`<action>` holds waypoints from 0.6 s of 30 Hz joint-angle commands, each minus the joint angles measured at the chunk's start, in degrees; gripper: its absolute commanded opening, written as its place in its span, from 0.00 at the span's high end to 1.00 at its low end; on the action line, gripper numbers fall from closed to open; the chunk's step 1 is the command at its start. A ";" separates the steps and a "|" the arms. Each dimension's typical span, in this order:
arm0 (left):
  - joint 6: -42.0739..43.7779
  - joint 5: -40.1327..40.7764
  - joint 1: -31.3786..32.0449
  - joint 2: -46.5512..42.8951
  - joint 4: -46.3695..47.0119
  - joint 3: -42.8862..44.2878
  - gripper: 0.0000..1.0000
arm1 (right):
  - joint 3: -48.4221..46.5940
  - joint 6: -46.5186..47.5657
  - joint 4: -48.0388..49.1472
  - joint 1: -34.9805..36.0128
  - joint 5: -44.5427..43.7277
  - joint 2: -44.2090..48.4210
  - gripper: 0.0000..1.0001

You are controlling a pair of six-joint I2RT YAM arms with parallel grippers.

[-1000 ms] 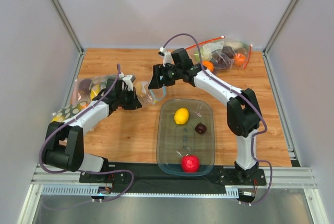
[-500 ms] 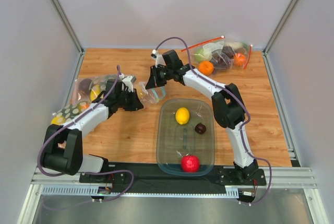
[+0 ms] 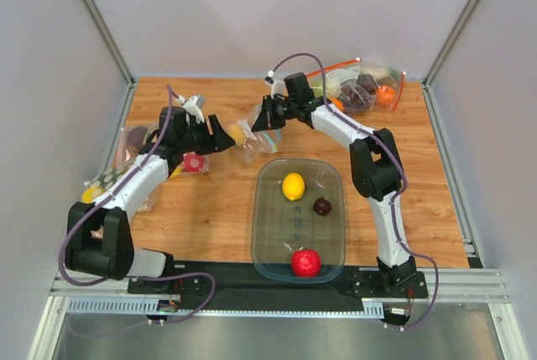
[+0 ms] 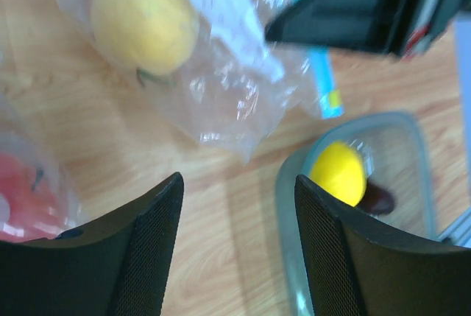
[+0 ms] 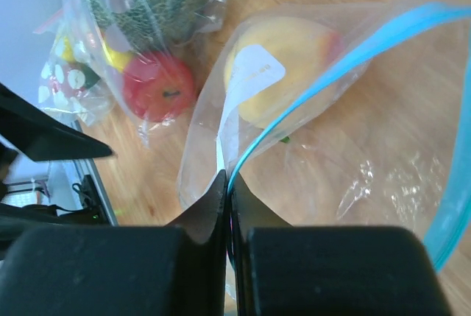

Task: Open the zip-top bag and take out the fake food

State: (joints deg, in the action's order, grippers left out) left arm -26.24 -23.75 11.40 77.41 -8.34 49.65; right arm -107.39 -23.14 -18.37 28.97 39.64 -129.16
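The zip-top bag point(image 3: 250, 138) lies on the wood just behind the clear tray point(image 3: 260, 234), its light-blue strip point(image 5: 353, 58) slack. My right gripper point(image 5: 227, 176) is shut on the bag's mouth at the strip. An orange-yellow peach point(image 5: 283, 65) is still inside the bag point(image 4: 235, 95). My left gripper point(image 4: 237, 183) hangs open to the bag's left, holding nothing, with bare wood between its fingers. In the tray sit a yellow lemon point(image 3: 293, 185), a dark plum point(image 3: 322, 206) and a red apple point(image 3: 306, 262).
A larger clear bag with red zip strips point(image 3: 357, 87) holds fruit at the back right. Another clear bag of fruit point(image 3: 134, 150), with a red piece point(image 5: 158, 84) in it, lies along the left edge under the left arm. White walls enclose the table.
My left gripper opened, let go of the bag and rose. My right gripper shut on the bag's mouth and pulled it slightly right.
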 commanded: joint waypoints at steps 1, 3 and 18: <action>-9.07 -2.53 -1.46 3.88 6.38 6.06 0.30 | 2.96 4.06 -1.05 -0.49 1.85 2.42 1.00; -11.11 -2.01 -1.47 8.26 6.67 10.44 0.28 | 4.99 4.50 -0.35 -0.50 1.76 3.65 1.00; -9.10 4.40 -1.55 16.11 -0.44 13.90 0.30 | 13.35 3.80 3.52 -1.20 1.06 8.14 1.00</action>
State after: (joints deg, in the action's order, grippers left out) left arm -36.03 -21.54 10.07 96.97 -6.59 64.84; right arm -94.43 -20.08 -17.76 28.16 40.62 -124.46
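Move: The fake peach in the bag lies about 10 cm ahead of my open left hand, 2 cm to its right and some 11 cm below. The bagged red apple is roughly 4 cm ahead of that hand, 10 cm to its left and as low. My right hand is already shut on the bag's blue zip edge; from it the peach lies about 6 cm left, 2 cm ahead and 8 cm lower, the yellow lemon in the tray 12 cm back and 10 cm right. My left hand swings forward about 9 cm in an arc, up some 4 cm at first and then sinking 5 or 6 cm to come down close over the fake peach, fingers staying open and turning about 10 degrees counter-clockwise as they tip down. Meanwhile my right hand keeps its pinch on the zip edge and draws it back, down and to the right, about 4 cm back and as much down. ##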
